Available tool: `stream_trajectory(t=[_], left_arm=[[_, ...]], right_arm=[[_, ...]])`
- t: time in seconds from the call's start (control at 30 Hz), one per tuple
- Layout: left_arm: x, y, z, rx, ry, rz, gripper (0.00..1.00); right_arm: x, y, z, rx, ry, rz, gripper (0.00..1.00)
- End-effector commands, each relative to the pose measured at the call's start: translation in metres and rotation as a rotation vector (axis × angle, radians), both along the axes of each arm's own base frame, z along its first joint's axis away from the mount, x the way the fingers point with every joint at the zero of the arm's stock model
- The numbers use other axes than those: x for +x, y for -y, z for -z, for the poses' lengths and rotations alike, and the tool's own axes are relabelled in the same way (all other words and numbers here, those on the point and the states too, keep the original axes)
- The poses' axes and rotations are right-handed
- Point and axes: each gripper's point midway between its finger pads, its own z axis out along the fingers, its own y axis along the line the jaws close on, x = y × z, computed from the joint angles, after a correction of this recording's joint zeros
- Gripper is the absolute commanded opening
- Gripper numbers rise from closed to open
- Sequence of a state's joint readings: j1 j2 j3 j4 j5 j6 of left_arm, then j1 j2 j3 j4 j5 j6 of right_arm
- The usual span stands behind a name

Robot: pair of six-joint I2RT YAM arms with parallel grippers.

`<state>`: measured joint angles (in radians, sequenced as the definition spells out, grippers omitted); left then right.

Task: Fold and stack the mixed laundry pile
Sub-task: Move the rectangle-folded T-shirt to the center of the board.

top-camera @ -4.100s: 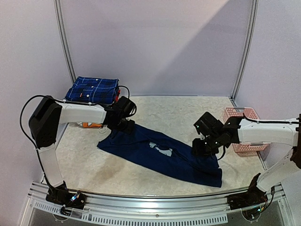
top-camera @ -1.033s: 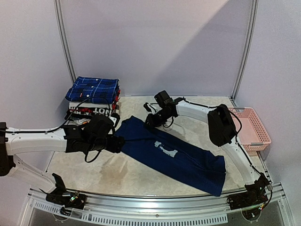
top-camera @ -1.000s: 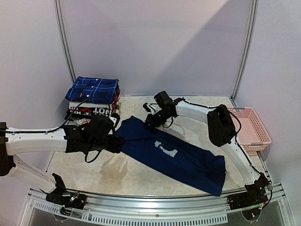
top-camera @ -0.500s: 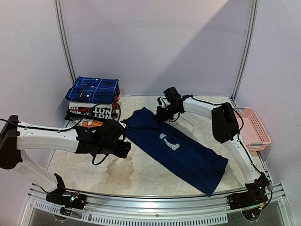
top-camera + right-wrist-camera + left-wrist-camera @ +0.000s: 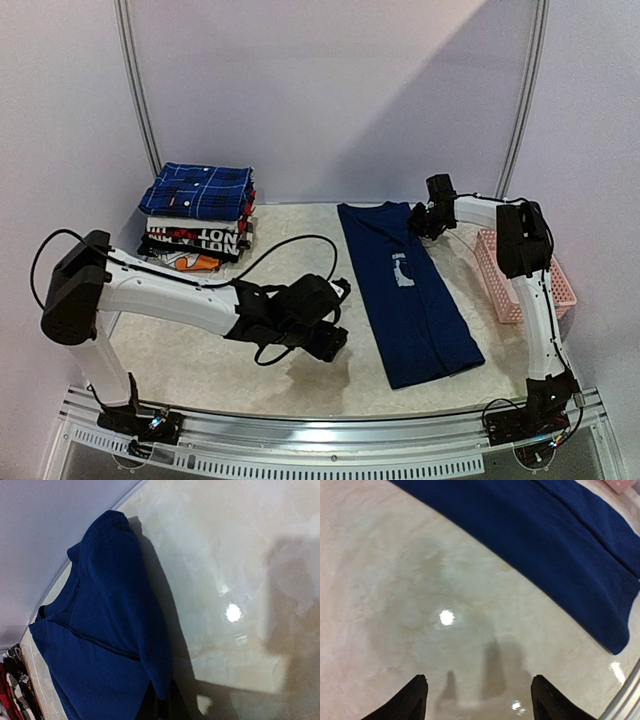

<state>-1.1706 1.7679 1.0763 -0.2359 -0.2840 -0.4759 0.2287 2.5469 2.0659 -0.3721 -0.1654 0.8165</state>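
The navy T-shirt (image 5: 415,300) with its pale-blue print lies flat and lengthwise right of centre, collar end toward the back wall. My right gripper (image 5: 424,224) is low at its back right corner, shut on a fold of the fabric. In the right wrist view the T-shirt (image 5: 100,630) fills the left side, and the right gripper (image 5: 162,707) pinches the sleeve edge at the bottom. My left gripper (image 5: 335,342) hovers open over bare table just left of the shirt. The left wrist view shows the left gripper (image 5: 480,705) empty, the T-shirt (image 5: 545,540) beyond it. The plaid shirt (image 5: 198,190) lies folded on the stack at back left.
Folded white and black red-lettered garments (image 5: 195,240) sit under the plaid shirt. A pink basket (image 5: 492,275) stands at the right edge, partly behind my right arm. The metal front rail (image 5: 320,450) runs along the near edge.
My right gripper has dragged the T-shirt's collar end toward the back right, swinging the shirt from a diagonal to lengthwise. My left arm has swept right to the front centre, still open.
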Motion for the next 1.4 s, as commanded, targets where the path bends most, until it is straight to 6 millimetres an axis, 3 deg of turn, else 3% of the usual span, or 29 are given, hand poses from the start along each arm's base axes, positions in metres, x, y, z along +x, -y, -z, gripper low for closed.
stream_trajectory(t=[0.0,0.23,0.5,0.73,1.13,1.27,1.37], left_arm=[[-0.034,0.039,0.009,-0.082,-0.072,0.088,0.73],[-0.066,0.074,0.017,-0.165,-0.145,0.166,0.73],[-0.075,0.102,0.023,-0.191,-0.164,0.160,0.72],[-0.081,0.123,0.040,-0.190,-0.211,0.162,0.66],[-0.089,0.134,0.056,-0.149,-0.235,0.162,0.57],[-0.094,0.139,0.063,-0.143,-0.247,0.169,0.46],[-0.093,0.137,0.066,-0.139,-0.244,0.162,0.22]], right_arm=[[-0.032,0.006,0.030,-0.042,-0.105,0.096,0.00],[-0.049,0.018,0.028,-0.042,-0.105,0.165,0.00],[-0.045,0.026,0.027,-0.062,-0.092,0.144,0.00],[-0.034,0.019,0.031,-0.060,-0.054,0.055,0.00],[-0.031,0.013,0.041,-0.041,-0.060,0.020,0.00],[-0.032,0.013,0.044,-0.040,-0.066,0.019,0.00],[-0.034,0.013,0.045,-0.040,-0.070,0.017,0.00]])
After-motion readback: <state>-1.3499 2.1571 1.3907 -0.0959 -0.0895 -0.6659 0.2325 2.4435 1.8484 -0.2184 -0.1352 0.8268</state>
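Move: The T-shirt's near left corner lies about 14 cm to the left hand's right, 8 cm back and 6 cm below. Its near right corner is about 37 cm right and 3 cm back; the white print is some 22 cm right and 24 cm ahead, both on the table. The right hand pinches the shirt's far right edge; the near left corner is roughly 47 cm back and 15 cm left of it. Left hand goes 14 cm right, 8 back, 5 down to the near left corner, closing; right keeps its pinch. ##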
